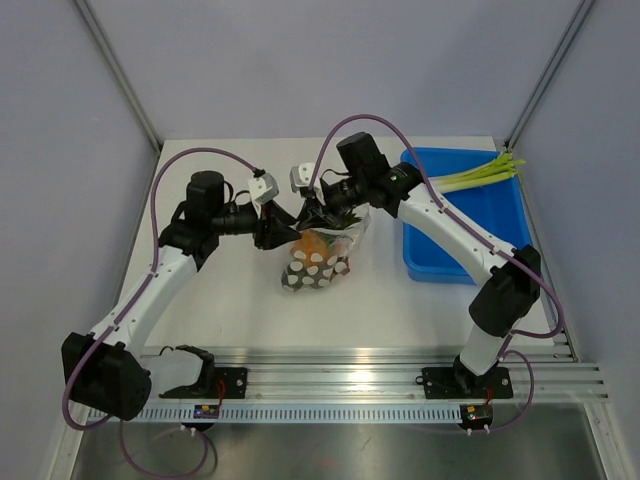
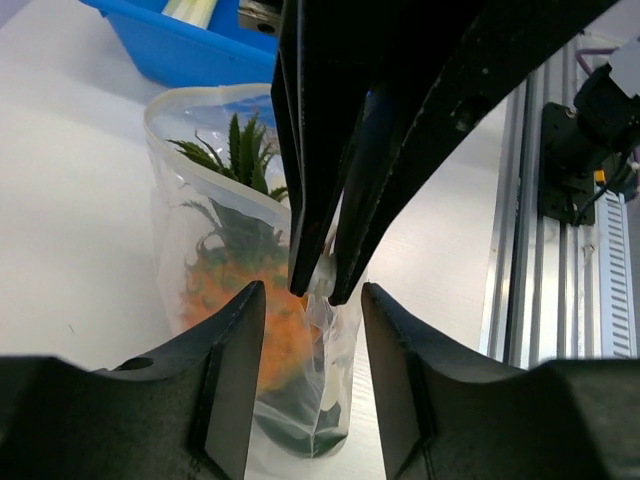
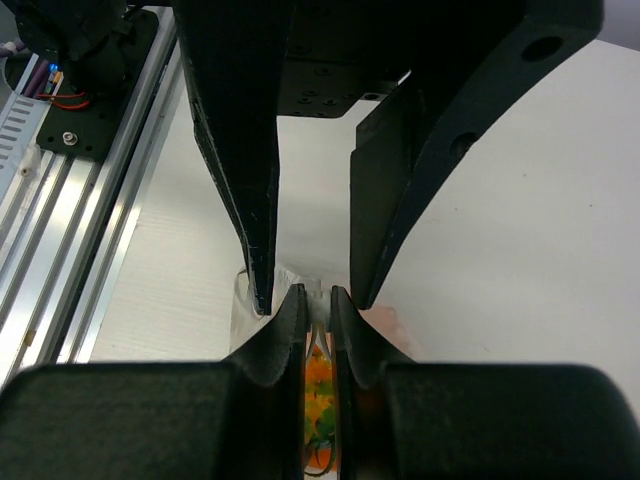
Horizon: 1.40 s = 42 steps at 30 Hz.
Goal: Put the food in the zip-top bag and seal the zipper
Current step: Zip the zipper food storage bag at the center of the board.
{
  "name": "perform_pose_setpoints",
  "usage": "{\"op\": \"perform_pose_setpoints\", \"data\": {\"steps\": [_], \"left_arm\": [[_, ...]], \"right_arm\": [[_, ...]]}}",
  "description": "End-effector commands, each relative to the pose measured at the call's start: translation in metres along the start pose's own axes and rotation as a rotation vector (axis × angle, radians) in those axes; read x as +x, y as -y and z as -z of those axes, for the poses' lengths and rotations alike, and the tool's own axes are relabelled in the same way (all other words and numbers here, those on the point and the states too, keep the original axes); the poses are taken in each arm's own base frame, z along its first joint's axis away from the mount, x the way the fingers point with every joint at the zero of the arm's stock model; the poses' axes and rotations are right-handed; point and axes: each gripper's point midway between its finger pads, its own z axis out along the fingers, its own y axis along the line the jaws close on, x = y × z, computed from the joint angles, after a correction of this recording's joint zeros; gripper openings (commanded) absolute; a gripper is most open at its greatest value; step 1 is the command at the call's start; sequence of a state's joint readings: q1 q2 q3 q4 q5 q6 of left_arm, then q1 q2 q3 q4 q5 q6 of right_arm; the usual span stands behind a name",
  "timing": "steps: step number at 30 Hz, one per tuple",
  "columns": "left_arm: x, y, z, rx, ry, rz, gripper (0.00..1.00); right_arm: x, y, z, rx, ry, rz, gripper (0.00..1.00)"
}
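Note:
The zip-top bag (image 1: 322, 256) lies mid-table with the food inside: an orange pineapple (image 1: 318, 242) with green leaves. The bag's dark lower part has white round spots (image 1: 308, 272). In the left wrist view the bag (image 2: 200, 210) stands upright with the pineapple (image 2: 240, 295) showing through it. My right gripper (image 1: 312, 216) is shut on the bag's mouth edge, at the zipper (image 3: 318, 293). My left gripper (image 1: 288, 230) is open. Its fingers (image 2: 235, 370) straddle the same edge without touching it, just below the right gripper's fingertips (image 2: 305, 270).
A blue bin (image 1: 480, 215) holding pale green stalks (image 1: 480, 178) stands right of the bag. It also shows in the left wrist view (image 2: 190, 50). A metal rail (image 1: 380, 380) runs along the near table edge.

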<state>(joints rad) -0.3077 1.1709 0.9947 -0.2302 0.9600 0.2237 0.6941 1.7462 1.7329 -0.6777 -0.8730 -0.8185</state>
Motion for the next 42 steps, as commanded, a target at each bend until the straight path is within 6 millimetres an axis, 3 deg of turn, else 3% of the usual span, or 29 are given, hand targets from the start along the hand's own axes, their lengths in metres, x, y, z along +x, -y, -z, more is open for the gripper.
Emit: {"op": "perform_pose_setpoints", "data": {"steps": [1,20,22,26,33,42], "left_arm": [[0.0,0.013,0.003,0.095,-0.008,-0.031,0.43],[0.002,0.005,-0.008,0.091,0.022,0.052,0.37],[0.002,0.003,-0.008,0.08,0.023,0.048,0.33],[0.004,0.001,-0.009,0.064,0.016,0.05,0.0],[0.006,-0.004,-0.005,0.002,0.021,0.022,0.0],[-0.005,-0.018,0.006,-0.15,0.069,-0.036,0.0]], "right_arm": [[-0.019,0.003,0.008,0.04,0.029,0.034,0.0],[-0.023,0.004,0.007,0.039,0.047,0.029,0.0],[-0.022,0.003,0.007,0.031,0.048,0.026,0.0],[-0.024,0.0,0.008,0.024,0.048,0.028,0.0],[-0.028,-0.002,0.018,0.022,0.066,0.023,0.0],[-0.007,-0.001,0.029,0.041,0.016,-0.022,0.0]]}}
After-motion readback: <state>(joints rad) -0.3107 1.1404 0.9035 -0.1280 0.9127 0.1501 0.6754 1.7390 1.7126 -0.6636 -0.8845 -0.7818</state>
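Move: The near-left end of the bag's zipper, pinched in the right fingers, lies about 1 cm right of the left hand point and some 2 cm below it, level fore and aft. From the right hand point it is roughly 1 cm to the left and 1 cm below. The orange food in the bag stands about 12 cm below the left hand and 4 cm to its right; the leafy greens are some 11 cm right, 6 cm ahead and 6 cm below. Down by nearly 2 cm, after first easing back about 1 cm, the left hand brings its half-open fingers around the zipper's end right at the right fingertips, rolls slightly, and shuts fully to pinch the bag edge there. It then rolls back and drifts about half a centimetre up and left. The right hand keeps its pinch on the zipper, almost still, easing about half a centimetre to the right. ##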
